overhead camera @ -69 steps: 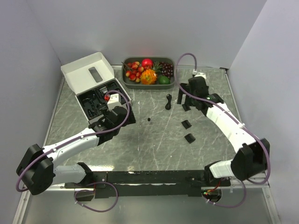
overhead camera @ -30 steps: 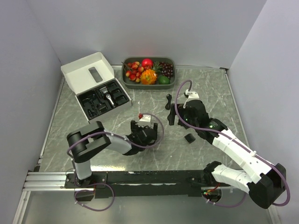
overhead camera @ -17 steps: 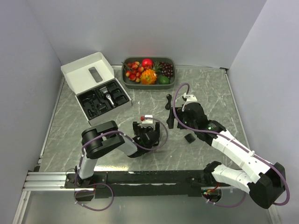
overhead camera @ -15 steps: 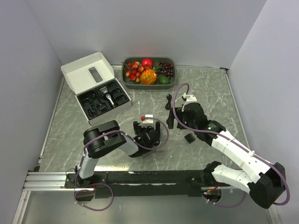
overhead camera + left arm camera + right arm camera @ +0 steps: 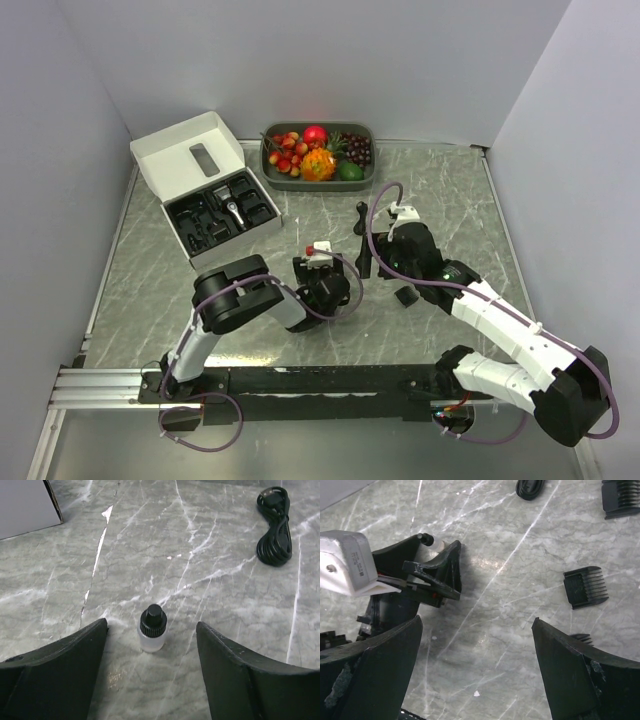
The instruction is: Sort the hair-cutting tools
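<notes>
A small clear bottle with a black cap (image 5: 152,636) stands upright on the marble between the fingertips of my left gripper (image 5: 151,624), which is open and not touching it. In the top view the left gripper (image 5: 318,275) sits low at mid table. My right gripper (image 5: 476,625) is open over bare marble, just right of the left one (image 5: 422,572). A black comb guard (image 5: 585,586) lies to its right, another (image 5: 622,497) farther off. The coiled black pear-shaped piece (image 5: 274,537) lies beyond. The slim clipper (image 5: 232,208) rests in the box.
The white cardboard box (image 5: 190,165) stands open at the back left with black parts in its insert. A grey tray (image 5: 366,178) of colourful fruit is at the back centre. One comb guard (image 5: 405,296) lies beside the right arm (image 5: 480,310).
The left arm has swung from the box to mid table and come down around the bottle, its jaws narrowing a little. The right arm has pulled in from the back toward the centre.
</notes>
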You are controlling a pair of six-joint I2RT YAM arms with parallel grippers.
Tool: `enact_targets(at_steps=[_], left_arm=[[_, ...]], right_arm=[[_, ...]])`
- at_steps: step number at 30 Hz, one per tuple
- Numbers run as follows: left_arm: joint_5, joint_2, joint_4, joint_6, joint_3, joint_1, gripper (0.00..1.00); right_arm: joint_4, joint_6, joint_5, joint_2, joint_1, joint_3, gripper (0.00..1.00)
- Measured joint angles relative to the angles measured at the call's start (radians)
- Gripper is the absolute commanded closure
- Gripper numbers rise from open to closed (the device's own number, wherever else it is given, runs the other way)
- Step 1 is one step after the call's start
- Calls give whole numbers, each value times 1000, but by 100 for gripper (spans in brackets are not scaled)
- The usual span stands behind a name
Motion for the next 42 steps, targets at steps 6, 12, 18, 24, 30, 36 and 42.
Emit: enact_targets(at_steps=[6,12,18,24,30,36,42], left_arm=[[-10,23,29,-9,18,17,40],[-8,28,45,-16,17,30,72],[13,19,47,-43,4,39,80],[77,-55,-18,-62,-47,41,80],[178,-255,-415,-154,-36,41,80],[248,-449,-732,-251,34,50,79],[369,-657,-965,-307,54,142,78]], right_arm=[[27,0,-5,3,4,-1,1],[39,0,-8,8,11,-11,1],[40,0,-11,12,18,-12,1],[40,0,-14,18,28,-12,1],[39,0,-15,26,38,-12,1],[28,0,-15,41,43,-8,1],[4,0,-27,92,48,40,1]])
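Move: The small oil bottle stands upright about 2 cm ahead of the left hand, practically level with it and framed by its open fingers. From the bottle, the cable bundle lies about 9 cm farther out and 10 cm to the right, the tool box some 11 cm farther out and 23 cm to the left. The nearest black comb is about 19 cm right of the bottle and 3 cm nearer. From the right hand, the bottle is roughly 8 cm ahead, 13 cm left and 13 cm below. The left fingers close on the oil bottle from both sides and pinch it while the hand eases about 1.5 cm forward around it. Keeping that hold, the hand draws back about 4 cm, then lifts it fast, some 12 cm up, veering about 5 cm left as the fingers tip some 15 degrees downward. The right hand, open and empty, drifts about 2 cm left. ##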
